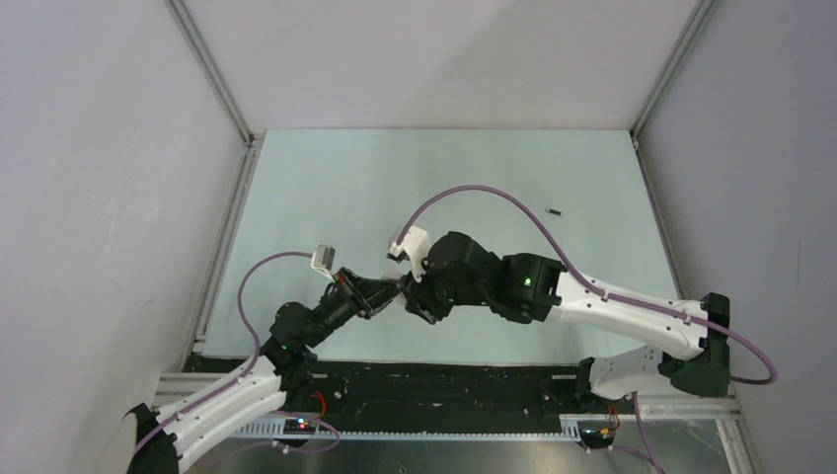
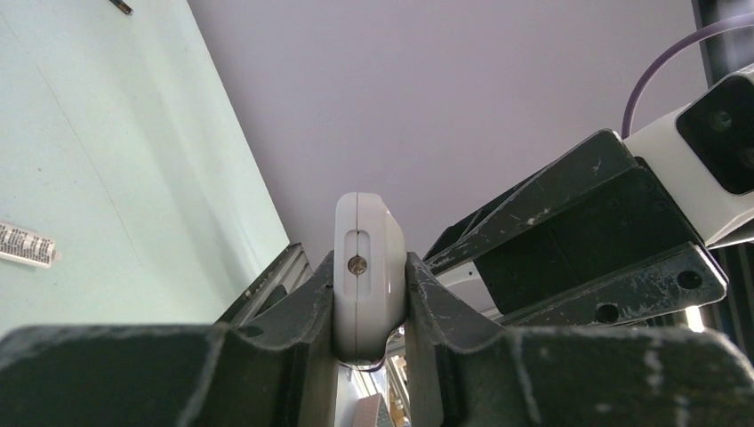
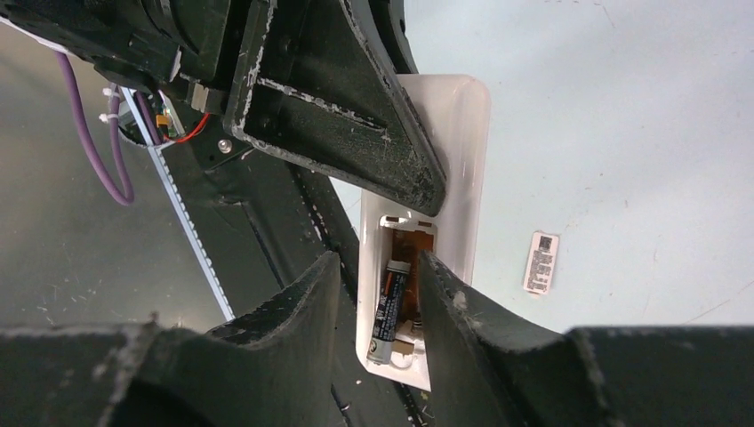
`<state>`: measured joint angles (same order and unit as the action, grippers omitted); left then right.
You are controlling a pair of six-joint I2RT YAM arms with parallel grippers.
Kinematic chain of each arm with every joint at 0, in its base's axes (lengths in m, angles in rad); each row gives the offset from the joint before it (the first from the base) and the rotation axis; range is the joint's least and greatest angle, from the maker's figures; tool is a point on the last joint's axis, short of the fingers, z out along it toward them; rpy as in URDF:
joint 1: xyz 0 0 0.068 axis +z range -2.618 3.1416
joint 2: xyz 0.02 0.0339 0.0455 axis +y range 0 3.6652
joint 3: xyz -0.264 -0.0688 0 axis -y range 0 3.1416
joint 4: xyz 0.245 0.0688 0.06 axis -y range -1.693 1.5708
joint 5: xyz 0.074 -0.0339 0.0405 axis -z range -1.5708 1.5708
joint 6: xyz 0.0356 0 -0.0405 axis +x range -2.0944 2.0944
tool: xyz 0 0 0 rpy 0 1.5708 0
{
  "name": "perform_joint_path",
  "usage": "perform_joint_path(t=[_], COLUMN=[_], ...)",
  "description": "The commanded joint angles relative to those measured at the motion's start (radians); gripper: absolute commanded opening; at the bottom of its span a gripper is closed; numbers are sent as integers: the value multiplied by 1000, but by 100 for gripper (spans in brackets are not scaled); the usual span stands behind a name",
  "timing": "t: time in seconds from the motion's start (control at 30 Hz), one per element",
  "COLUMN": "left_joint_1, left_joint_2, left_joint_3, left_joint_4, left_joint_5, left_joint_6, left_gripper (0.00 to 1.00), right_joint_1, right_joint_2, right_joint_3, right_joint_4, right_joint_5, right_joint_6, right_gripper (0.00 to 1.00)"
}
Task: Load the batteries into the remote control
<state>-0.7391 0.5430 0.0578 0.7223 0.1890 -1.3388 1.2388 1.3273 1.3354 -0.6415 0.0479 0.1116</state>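
My left gripper [image 2: 369,271] is shut on the remote control [image 2: 364,222], clamping its white body edge-on between both fingers. In the right wrist view the remote control [image 3: 462,133] shows its back with the recess uncovered. One dark battery [image 3: 389,311] lies in the left slot of that recess; the slot beside it shows bare brown board. My right gripper [image 3: 378,260] is open, its fingers either side of that battery with a gap on the left. Another battery [image 1: 555,210] lies alone on the mat at the back right. In the top view both grippers meet over the near middle, hiding the remote.
A small flat pale rectangular piece with dark print [image 3: 541,261] lies on the green mat [image 1: 326,188] beside the remote. The black base rail [image 1: 444,380] runs along the near edge. White walls close in the left, right and back sides.
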Motion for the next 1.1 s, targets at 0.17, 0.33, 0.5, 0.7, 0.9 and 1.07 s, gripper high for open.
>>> perform_joint_path(t=[0.17, 0.33, 0.5, 0.7, 0.9, 1.07], left_joint_1=[-2, -3, -2, -3, -3, -2], left_joint_2=[10, 9, 6, 5, 1, -1], left_joint_3=[-11, -7, -4, -6, -5, -5], left_joint_4=[58, 58, 58, 58, 58, 58], left_joint_5=[27, 29, 27, 30, 29, 26], left_joint_6=[-42, -46, -48, -49, -49, -50], left_gripper=[0, 0, 0, 0, 0, 0], right_joint_1=[-22, -23, -23, -18, -9, -5], right_joint_2=[-70, -122, -209, -304, -317, -300], right_joint_3=[36, 6, -81, -207, -252, -253], right_joint_4=[42, 22, 23, 96, 142, 151], right_joint_5=[92, 98, 78, -13, -27, -37], right_joint_6=[-32, -1, 70, 139, 166, 167], right_gripper=[43, 35, 13, 0, 0, 0])
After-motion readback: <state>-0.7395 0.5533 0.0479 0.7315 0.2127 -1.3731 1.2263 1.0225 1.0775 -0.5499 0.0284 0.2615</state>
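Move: The battery lies slanted in the remote's open well, its middle about 3 cm to the right of the right hand, 1 cm back and 1 cm lower. The left fingers, gripping the remote, are some 4 cm to the right hand's left and 3 cm ahead; the loose battery cover is on the table about 13 cm ahead, 5 cm right and 20 cm below. From the left hand the battery is 6 cm right, 4 cm back, about level. The right hand, its fingers already open, arcs over the battery: slightly forward and nearly 4 cm up, then about 5 cm right while the fingers shut fully, then down and back. The closed tips end right by the battery's end farthest from the left hand; touch can't be confirmed. The left hand keeps its pinch on the remote. ##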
